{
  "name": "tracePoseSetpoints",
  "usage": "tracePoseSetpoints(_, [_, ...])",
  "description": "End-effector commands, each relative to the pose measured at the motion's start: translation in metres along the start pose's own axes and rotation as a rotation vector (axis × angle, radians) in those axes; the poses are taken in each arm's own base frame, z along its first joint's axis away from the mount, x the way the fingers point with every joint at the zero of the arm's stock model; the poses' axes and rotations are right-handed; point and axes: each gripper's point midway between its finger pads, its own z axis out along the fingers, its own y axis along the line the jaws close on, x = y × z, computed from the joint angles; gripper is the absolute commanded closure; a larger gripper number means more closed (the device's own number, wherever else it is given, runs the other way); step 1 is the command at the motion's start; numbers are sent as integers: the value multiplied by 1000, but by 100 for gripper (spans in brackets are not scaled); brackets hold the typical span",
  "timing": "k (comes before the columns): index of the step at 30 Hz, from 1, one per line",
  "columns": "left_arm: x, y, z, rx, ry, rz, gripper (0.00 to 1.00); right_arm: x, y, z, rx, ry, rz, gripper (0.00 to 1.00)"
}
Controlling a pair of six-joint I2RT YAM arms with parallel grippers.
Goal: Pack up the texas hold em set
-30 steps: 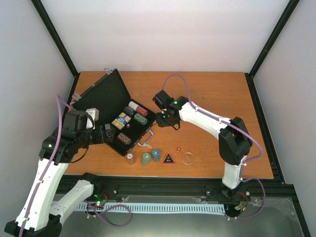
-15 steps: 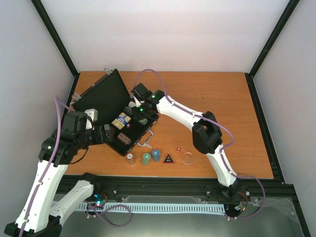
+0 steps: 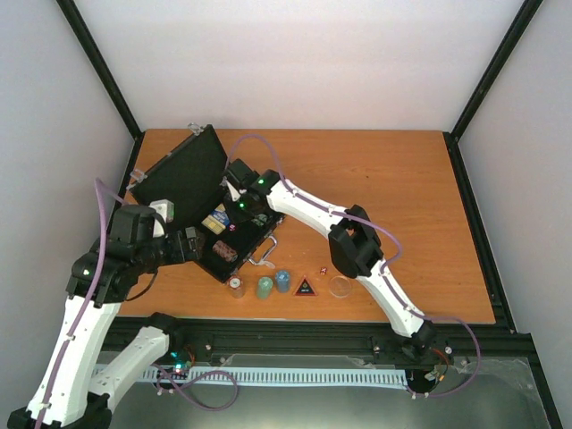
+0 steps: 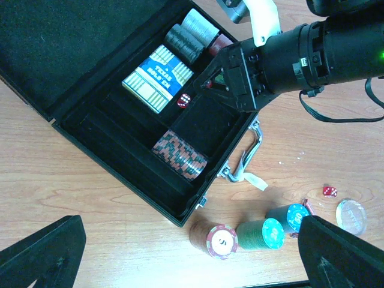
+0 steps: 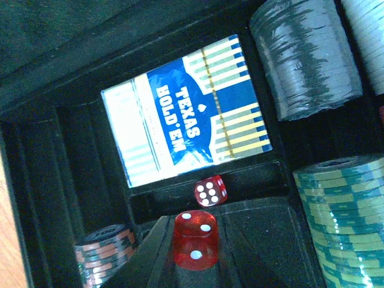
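The black case (image 3: pixel 183 174) of the texas hold em set lies open at the table's left. My right gripper (image 5: pixel 195 259) is shut on a red die (image 5: pixel 195 239) and hovers inside the case, just above a narrow slot where another red die (image 5: pixel 210 191) lies. The card deck (image 5: pixel 186 129) sits beyond it, with chip stacks (image 5: pixel 306 57) on the right. My left gripper (image 4: pixel 192 267) is open over the table at the case's near corner, above the red (image 4: pixel 222 240), green (image 4: pixel 261 234) and blue (image 4: pixel 294 217) chip stacks.
On the table right of the stacks lie a black triangle (image 3: pixel 305 287), a small red die (image 3: pixel 323 270) and a clear disc (image 3: pixel 340 286). The case handle (image 4: pixel 249 153) sticks out toward them. The raised lid (image 3: pixel 179 170) stands at the back left.
My right arm has swung left from the table beside the case handle to over the case's compartments, carrying the die. The left arm has barely moved.
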Motion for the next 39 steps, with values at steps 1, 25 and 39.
tracePoseSetpoints(1, [4,4,-5,-14,2,-4,0,1,-4,7,36,10,16,97])
tracePoseSetpoints(25, [8,5,1,-16,23,31,0,-1,-27,34,129,-23,62,97])
tracePoseSetpoints(39, [8,5,4,-26,37,59,0,0,-33,50,143,-14,81,87])
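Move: The red die is already pinched in the right hand. Its place, the narrow slot along the deck's near-right edge, lies about 3 cm ahead and some 7 cm below. The first die sits in that slot 2 cm to the hand's left, level with it. The card deck is 3 cm ahead and 6 cm left, the grey chip stack 8 ahead and 2 left, the green stack 4 ahead and 4 right. From the left hand the slot is roughly 17 cm ahead, 5 right, 23 below. The held die is lowered towards the slot between the card deck and the large compartment, the right hand sinking about 5 cm with a short hitch before the last bit, and easing some 2.5 cm forward past the first die towards the deck's far corner. The wrist turns slightly clockwise and the fingers point a little steeper, keeping their pinch. ##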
